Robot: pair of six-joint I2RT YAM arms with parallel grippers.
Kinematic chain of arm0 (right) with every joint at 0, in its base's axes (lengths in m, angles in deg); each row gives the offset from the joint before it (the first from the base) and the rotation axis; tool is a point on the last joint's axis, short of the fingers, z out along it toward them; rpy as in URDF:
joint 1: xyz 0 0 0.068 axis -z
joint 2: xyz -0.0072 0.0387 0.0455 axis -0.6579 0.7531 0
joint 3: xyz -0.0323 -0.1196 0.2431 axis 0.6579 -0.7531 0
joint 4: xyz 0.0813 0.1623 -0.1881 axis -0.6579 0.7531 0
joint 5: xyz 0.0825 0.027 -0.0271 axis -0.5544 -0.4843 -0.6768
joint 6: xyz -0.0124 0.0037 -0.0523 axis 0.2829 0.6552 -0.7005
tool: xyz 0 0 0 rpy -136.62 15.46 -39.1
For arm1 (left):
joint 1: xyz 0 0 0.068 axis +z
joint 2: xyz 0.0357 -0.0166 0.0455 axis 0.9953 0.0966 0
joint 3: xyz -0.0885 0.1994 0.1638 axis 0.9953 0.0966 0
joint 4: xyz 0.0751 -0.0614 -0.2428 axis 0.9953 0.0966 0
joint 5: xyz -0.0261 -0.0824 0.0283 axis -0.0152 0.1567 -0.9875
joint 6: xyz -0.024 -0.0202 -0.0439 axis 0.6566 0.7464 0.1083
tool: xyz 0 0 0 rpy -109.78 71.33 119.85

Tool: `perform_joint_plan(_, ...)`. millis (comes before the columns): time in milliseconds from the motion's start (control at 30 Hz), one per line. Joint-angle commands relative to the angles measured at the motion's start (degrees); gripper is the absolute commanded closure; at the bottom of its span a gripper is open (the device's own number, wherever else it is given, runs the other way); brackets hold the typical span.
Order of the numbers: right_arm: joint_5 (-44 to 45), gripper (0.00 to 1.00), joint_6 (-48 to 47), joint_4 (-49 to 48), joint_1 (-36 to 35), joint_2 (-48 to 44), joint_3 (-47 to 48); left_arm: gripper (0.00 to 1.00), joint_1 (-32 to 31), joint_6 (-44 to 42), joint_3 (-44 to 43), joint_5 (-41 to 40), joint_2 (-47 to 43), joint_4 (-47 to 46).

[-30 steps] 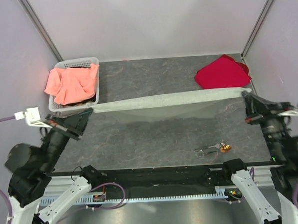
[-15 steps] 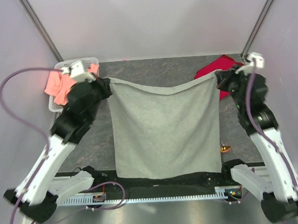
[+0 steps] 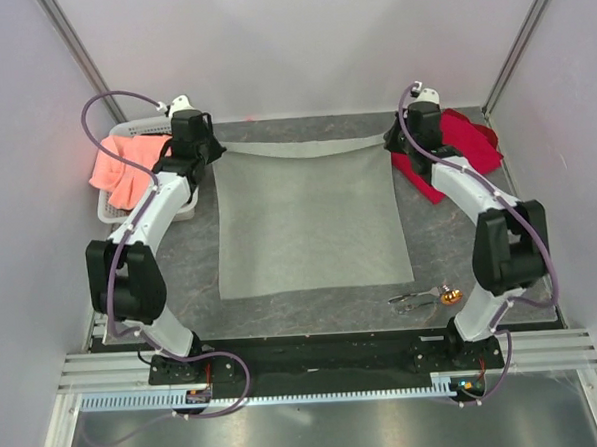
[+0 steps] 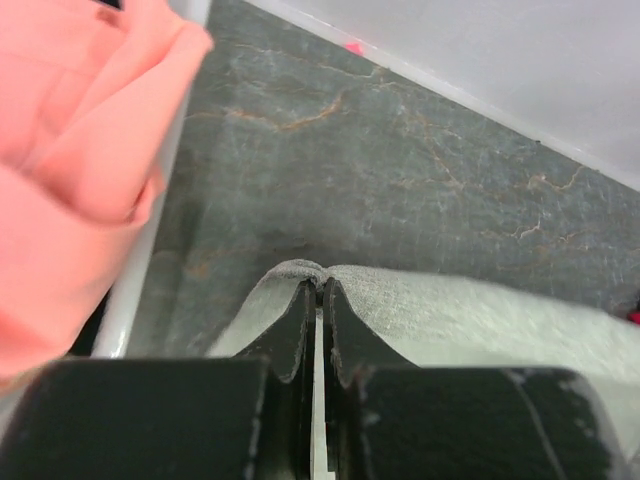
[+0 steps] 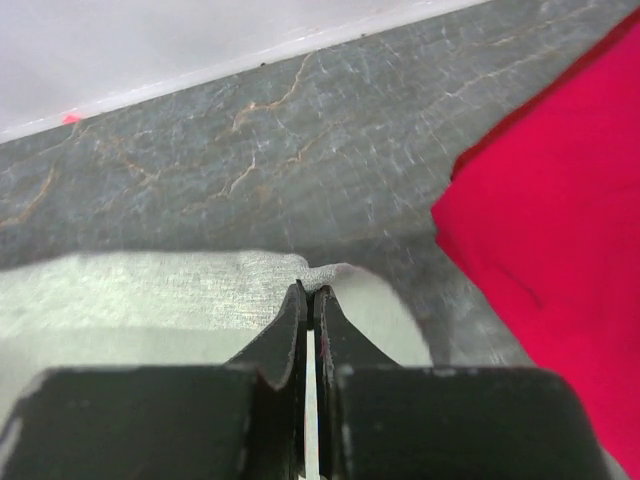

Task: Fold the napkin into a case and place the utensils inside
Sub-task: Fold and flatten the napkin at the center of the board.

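Note:
The grey-green napkin (image 3: 309,223) is spread wide over the dark table, its near edge flat and its far edge lifted well above it. My left gripper (image 3: 211,154) is shut on the napkin's far left corner (image 4: 300,272). At the far right corner (image 5: 320,268) my right gripper (image 3: 392,140) is shut on the cloth too. Both pairs of jaws pinch a small fold of fabric. The silvery utensils (image 3: 423,298) with an orange-brown end lie near the front right of the table, apart from the napkin. No folded case shows.
A white basket (image 3: 187,121) holding a salmon-orange cloth (image 3: 125,167) stands at the far left, close to my left arm. A bright red cloth (image 3: 465,145) lies at the far right, beside my right gripper. Purple walls enclose the table.
Both arms swung the napkin up from a taut strip, hung it as a sheet, then carried its top edge to the far side. Its far edge is still held well above the table.

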Motion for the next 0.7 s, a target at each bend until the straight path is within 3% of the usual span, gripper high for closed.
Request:
perform_joint_plan(0,-4.0,1.0,1.2,-6.2,0.5,6.3,7.4,0.98,1.5,-3.7,-4.5,7.3,4.7,-8.2)
perform_joint_plan(200,-6.2,1.0,2.2,-2.1,0.7,11.9,10.9,0.98,1.8,-1.9,-3.4,8.0,5.2,-6.0)
perform_joint_plan(433,-6.6,1.0,4.8,7.1,0.9,2.1,1.4,0.98,1.8,7.2,3.5,5.0,-0.8,11.5)
perform_joint_plan(667,-6.2,1.0,3.6,18.6,1.4,-9.8,-10.4,0.98,1.8,8.3,14.7,9.7,-13.5,17.6)
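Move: Each hand still holds a far corner of the napkin in the air. The left hand's matching near corner lies about 32 cm back and 17 cm below, straight in line; the basket stands roughly 18 cm left, 1 cm farther out and 12 cm below. From the right hand, its near corner is some 32 cm back and 15 cm below, the red cloth about 13 cm right and 3 cm ahead, the utensils some 35 cm back and 2 cm right, both near table height. Forward and down first, the left hand by some 2.5 cm and the right by about 4 cm, then both turn back some 10 cm towards the napkin's near edge, still sinking. They keep the far corners pinched, ending 6 to 7 cm lower, with the fingers tipping 15 to 20 degrees further down. ##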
